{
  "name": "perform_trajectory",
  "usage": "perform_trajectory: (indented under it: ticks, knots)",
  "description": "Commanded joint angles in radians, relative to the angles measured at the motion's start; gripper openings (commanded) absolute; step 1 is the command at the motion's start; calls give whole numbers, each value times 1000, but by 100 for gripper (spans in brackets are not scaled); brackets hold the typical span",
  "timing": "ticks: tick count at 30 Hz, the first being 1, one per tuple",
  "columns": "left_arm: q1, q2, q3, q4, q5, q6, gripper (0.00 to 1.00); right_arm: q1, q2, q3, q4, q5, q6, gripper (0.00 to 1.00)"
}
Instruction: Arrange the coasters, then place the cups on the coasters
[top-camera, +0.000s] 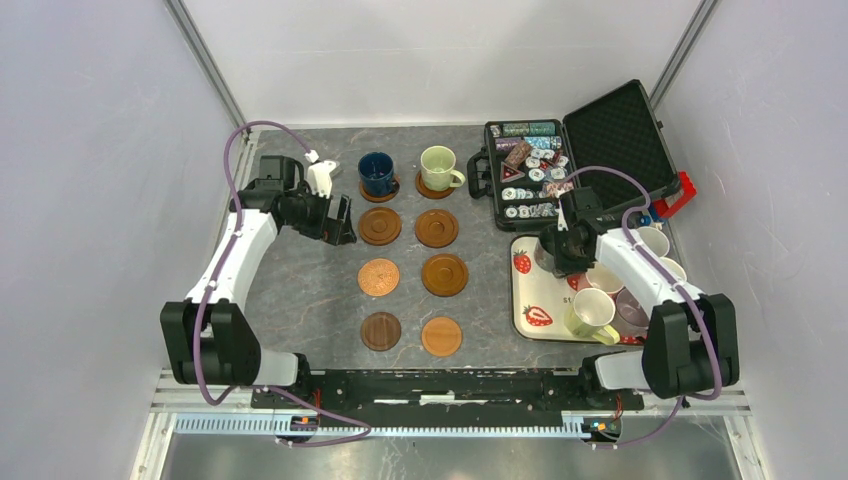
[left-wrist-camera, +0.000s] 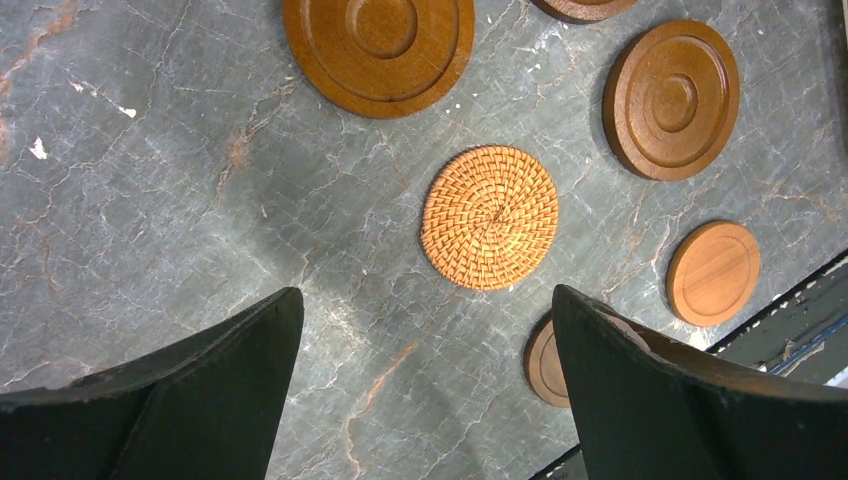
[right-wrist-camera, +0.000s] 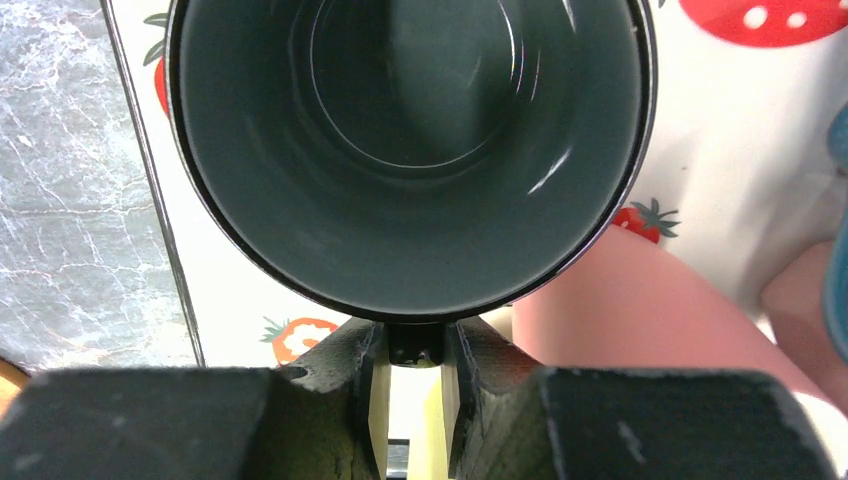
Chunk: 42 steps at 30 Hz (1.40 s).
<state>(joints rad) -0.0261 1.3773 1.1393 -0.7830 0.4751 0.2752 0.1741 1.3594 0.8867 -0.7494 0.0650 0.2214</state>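
Note:
Wooden coasters (top-camera: 437, 228) lie in two columns on the grey table, one of them woven (left-wrist-camera: 490, 217). A dark blue cup (top-camera: 377, 173) and a pale green cup (top-camera: 438, 167) stand on the two far coasters. My left gripper (top-camera: 340, 222) (left-wrist-camera: 425, 295) hangs open over bare table beside the second-row left coaster (top-camera: 380, 226), holding nothing. My right gripper (top-camera: 562, 255) (right-wrist-camera: 414, 350) is over the strawberry tray (top-camera: 530, 290), jaws closed on the handle of a grey-green cup (right-wrist-camera: 410, 150). Its dark inside fills the right wrist view. In the top view the arm hides part of that cup.
Several more cups (top-camera: 592, 312) crowd the tray by the right arm; a pink one (right-wrist-camera: 620, 310) sits right beside the gripped cup. An open black case of poker chips (top-camera: 530, 170) stands at the back right. Grey walls close in both sides.

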Motion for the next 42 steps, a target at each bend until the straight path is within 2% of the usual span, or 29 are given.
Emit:
perform_trajectory:
  ticks: [1, 7, 9, 13, 18, 24, 31, 36, 42]
  knots:
    - [-4, 7, 44, 19, 28, -29, 100, -4, -83, 81, 67, 12, -116, 0]
    - [-5, 13, 57, 21, 28, -39, 100, 9, -103, 178, 113, -77, -245, 0]
    - [-3, 18, 66, 28, 22, -64, 100, 17, -82, 219, 116, -152, -303, 0]
    - [-3, 27, 108, 25, 33, -111, 100, 104, -11, 340, 82, -222, -415, 0]
    - [2, 29, 141, 10, 15, -141, 100, 258, 106, 503, 43, -256, -537, 0]
    - [25, 25, 154, 0, 4, -195, 100, 381, 371, 789, -87, -285, -633, 0]
    - [125, 41, 167, -10, 20, -265, 100, 505, 664, 1157, -165, -266, -591, 0]
    - [166, 49, 179, -24, 37, -265, 100, 583, 722, 1177, -68, -235, -542, 0]
    - [170, 27, 164, -24, 30, -264, 100, 614, 814, 1227, -17, -215, -520, 0]
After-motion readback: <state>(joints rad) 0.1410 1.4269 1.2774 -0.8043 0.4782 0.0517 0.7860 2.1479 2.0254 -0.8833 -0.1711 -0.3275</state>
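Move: The dark mug is already pinched by its handle in the right gripper, over the tray. The empty brown coaster for it lies about 40 cm to the left and 10 cm ahead, some 5 cm lower. The blue mug stands 10 cm beyond that coaster, another empty brown coaster 12 cm to its right, and the woven coaster 10 cm nearer the robot. From the left hand the goal coaster is roughly 5 cm ahead, 8 cm right and 13 cm below. Keep the right gripper shut on the handle and lift the dark mug up and forward out of the tray by about 12 cm, then swing it some 33 cm left towards the empty brown coaster in front of the blue mug, turning the hand about 70 degrees counter-clockwise. Sink over the last stretch, easing slightly back. Meanwhile draw the open left gripper a few centimetres left, up and forward, out of the way. ##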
